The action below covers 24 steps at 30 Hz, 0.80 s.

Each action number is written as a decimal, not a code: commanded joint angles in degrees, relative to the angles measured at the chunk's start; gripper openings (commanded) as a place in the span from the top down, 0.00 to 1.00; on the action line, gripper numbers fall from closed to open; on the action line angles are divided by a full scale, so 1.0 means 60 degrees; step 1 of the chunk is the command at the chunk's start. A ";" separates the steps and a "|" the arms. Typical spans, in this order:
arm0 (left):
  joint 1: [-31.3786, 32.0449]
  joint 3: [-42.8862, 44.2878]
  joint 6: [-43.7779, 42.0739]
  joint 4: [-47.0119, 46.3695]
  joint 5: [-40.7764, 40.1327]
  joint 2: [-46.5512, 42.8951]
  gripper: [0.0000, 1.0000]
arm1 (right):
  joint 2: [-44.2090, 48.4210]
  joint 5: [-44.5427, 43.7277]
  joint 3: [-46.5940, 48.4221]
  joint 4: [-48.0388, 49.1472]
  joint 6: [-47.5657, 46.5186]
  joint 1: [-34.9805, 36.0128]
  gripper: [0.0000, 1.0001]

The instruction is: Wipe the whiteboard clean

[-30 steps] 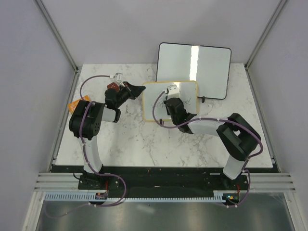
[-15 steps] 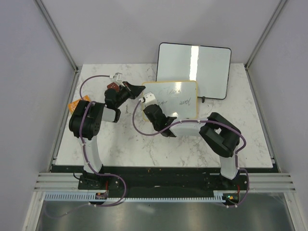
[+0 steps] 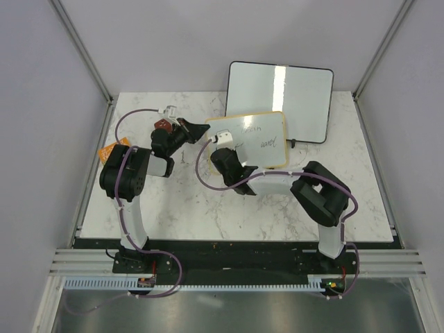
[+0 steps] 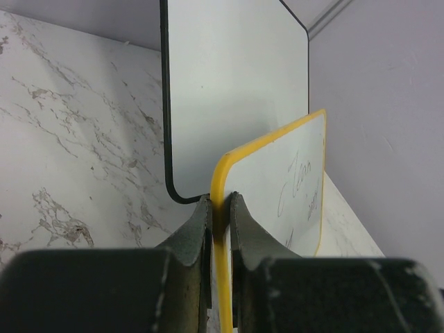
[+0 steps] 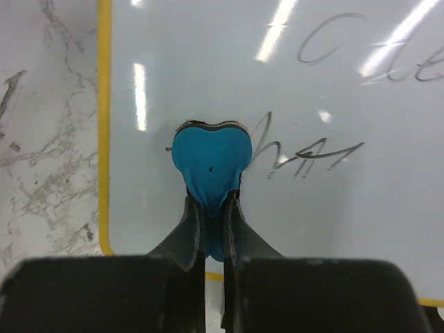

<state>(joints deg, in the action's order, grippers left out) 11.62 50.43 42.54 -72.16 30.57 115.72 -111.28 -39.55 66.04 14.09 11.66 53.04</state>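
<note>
The whiteboard (image 3: 272, 157) has a yellow frame and lies tilted on the marble table, with black handwriting (image 5: 306, 155) on its face. My left gripper (image 3: 205, 129) (image 4: 220, 205) is shut on the whiteboard's left frame edge (image 4: 218, 182). My right gripper (image 3: 223, 147) (image 5: 214, 208) is shut on a blue eraser (image 5: 211, 155). The eraser is pressed flat on the board near its lower left corner, just left of the scribbled word. More writing (image 5: 326, 47) shows further up the board.
A larger blank board with a black frame (image 3: 281, 97) (image 4: 229, 83) leans behind the whiteboard against the back wall. An orange object (image 3: 107, 149) lies at the table's left edge beside the left arm. The marble tabletop (image 3: 208, 208) spreads in front of the arms.
My right gripper has swept the eraser from the board's middle to its left side. The whiteboard has turned slightly. The left arm has held still.
</note>
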 commanded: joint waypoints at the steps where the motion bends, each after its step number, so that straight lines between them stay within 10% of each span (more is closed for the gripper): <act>1: 0.0071 -0.0217 -0.0411 -0.0527 0.0443 -0.0054 0.98 | 0.0280 -0.0367 -0.0707 -0.1337 0.0649 -0.1382 1.00; 24: 0.0056 -0.0247 -0.0411 -0.0586 0.0604 -0.0024 0.98 | 0.2111 0.1185 -0.2655 -0.1352 0.1718 -0.4751 1.00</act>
<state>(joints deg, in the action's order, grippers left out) 12.01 49.30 42.57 -72.88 32.29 115.72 -97.45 -31.86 54.63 11.09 20.05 30.06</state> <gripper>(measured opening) 0.132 0.067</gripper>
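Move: The right hand holds the eraser on the propped whiteboard's lower left. What is left of "white" starts about 4 cm to its right and 1 cm ahead; "board" lies some 15 cm right and 3 cm ahead, and "Clean" about 9 cm right, 6 cm ahead and 3 cm higher. The board's right edge is roughly 22 cm right and 4 cm ahead. From the left hand, "board" lies about 20 cm right, 4 cm back and 6 cm lower. Sweep the eraser right across the lower line of writing with the right hand, about 17 cm in one stroke towards the board's right edge, drifting some 5 cm forward and rising slightly early on. Keep it on the board's face, turning the wrist about 20 degrees clockwise and rolling its left side up a little. Keep the left fingers pinched on the board's left edge. ##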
